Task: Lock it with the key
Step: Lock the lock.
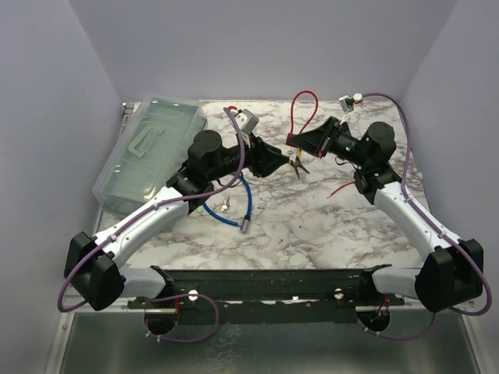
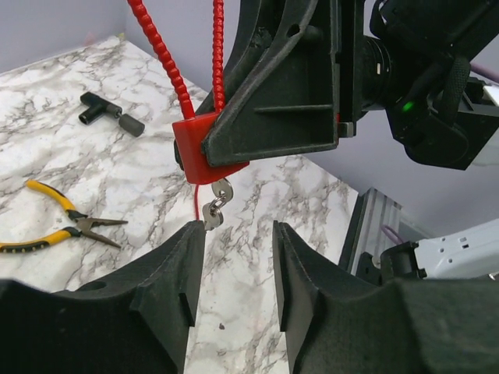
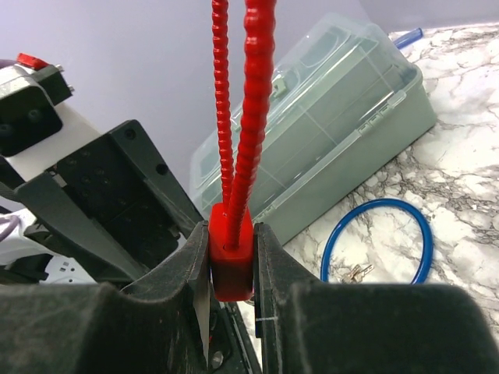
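My right gripper point(image 3: 231, 234) is shut on the red lock body point(image 3: 231, 265), holding it above the table, and the lock's ribbed red cable point(image 3: 249, 101) rises from it in a loop point(image 1: 304, 105). In the left wrist view the lock body point(image 2: 199, 148) shows under the right gripper's black fingers point(image 2: 281, 101). A silver key point(image 2: 217, 204) on a small ring hangs from its underside. My left gripper point(image 2: 238, 230) is open just below the key. The key's tip sits at the opening between the jaws, close to the tip of the left finger point(image 2: 175, 273). In the top view the left gripper point(image 1: 281, 160) faces the right gripper point(image 1: 300, 142).
Yellow-handled pliers point(image 2: 62, 226) lie on the marble table point(image 1: 312, 226) under the grippers. A black T-shaped tool point(image 2: 101, 113) lies farther back. A blue cable lock point(image 1: 234, 206) with loose keys point(image 3: 355, 272) lies at centre left. A clear plastic box point(image 1: 152, 152) stands at the back left.
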### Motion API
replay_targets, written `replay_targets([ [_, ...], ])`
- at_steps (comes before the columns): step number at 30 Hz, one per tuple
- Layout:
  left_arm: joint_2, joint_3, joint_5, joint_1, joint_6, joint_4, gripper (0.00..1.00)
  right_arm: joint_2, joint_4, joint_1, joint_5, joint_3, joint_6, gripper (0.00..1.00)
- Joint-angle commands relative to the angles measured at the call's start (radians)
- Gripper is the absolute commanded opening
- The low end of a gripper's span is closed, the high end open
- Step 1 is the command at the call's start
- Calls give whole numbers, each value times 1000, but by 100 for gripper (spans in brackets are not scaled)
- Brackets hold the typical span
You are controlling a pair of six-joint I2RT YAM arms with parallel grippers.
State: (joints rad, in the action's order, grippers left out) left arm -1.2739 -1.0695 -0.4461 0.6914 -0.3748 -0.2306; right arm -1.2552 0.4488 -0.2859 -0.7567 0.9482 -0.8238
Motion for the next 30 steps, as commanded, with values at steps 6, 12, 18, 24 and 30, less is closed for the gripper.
replay_targets([
  [6, -74, -32, 36, 8, -95, -136, 42, -8, 64, 5, -22, 41, -45, 0],
  [12, -107, -55, 49, 13, -108, -156, 41, -5, 71, 5, -21, 25, -56, 0],
  [18, -130, -69, 59, 14, -140, -159, 35, -2, 88, 5, -21, 22, -67, 0],
  [24, -124, -60, 40, 14, -179, -159, 18, -1, 106, 5, -33, 28, -75, 0],
  [30, -107, -27, -88, 1, -286, -235, 0, 1, 169, 5, -95, 30, -73, 0],
])
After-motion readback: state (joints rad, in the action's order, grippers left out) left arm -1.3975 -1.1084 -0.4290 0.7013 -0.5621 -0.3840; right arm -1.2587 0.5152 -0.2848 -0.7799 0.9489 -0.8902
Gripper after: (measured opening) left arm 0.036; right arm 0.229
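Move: The key hangs under the red lock that the right gripper holds, about 3 cm to the left gripper's right and 2 cm ahead, roughly 1 cm lower. The lock body stands over the key, about 3 cm right, 2 cm ahead and 2 cm above the left gripper. The yellow pliers lie some 12 cm ahead of the left gripper and 4 cm to its right, far below on the table. From the right gripper, the key is about 3 cm below and 1 cm left, level with it fore and aft. Bring the left gripper about 3 cm to the right and 2 cm forward, dipping slightly and coming back up, so its half-open fingers reach the key just beneath the lock body. Then shut them to pinch the key, rolling the wrist about 10 degrees counter-clockwise as seen from behind the hand. Keep the right gripper shut on the lock, easing it up about 1 cm. ##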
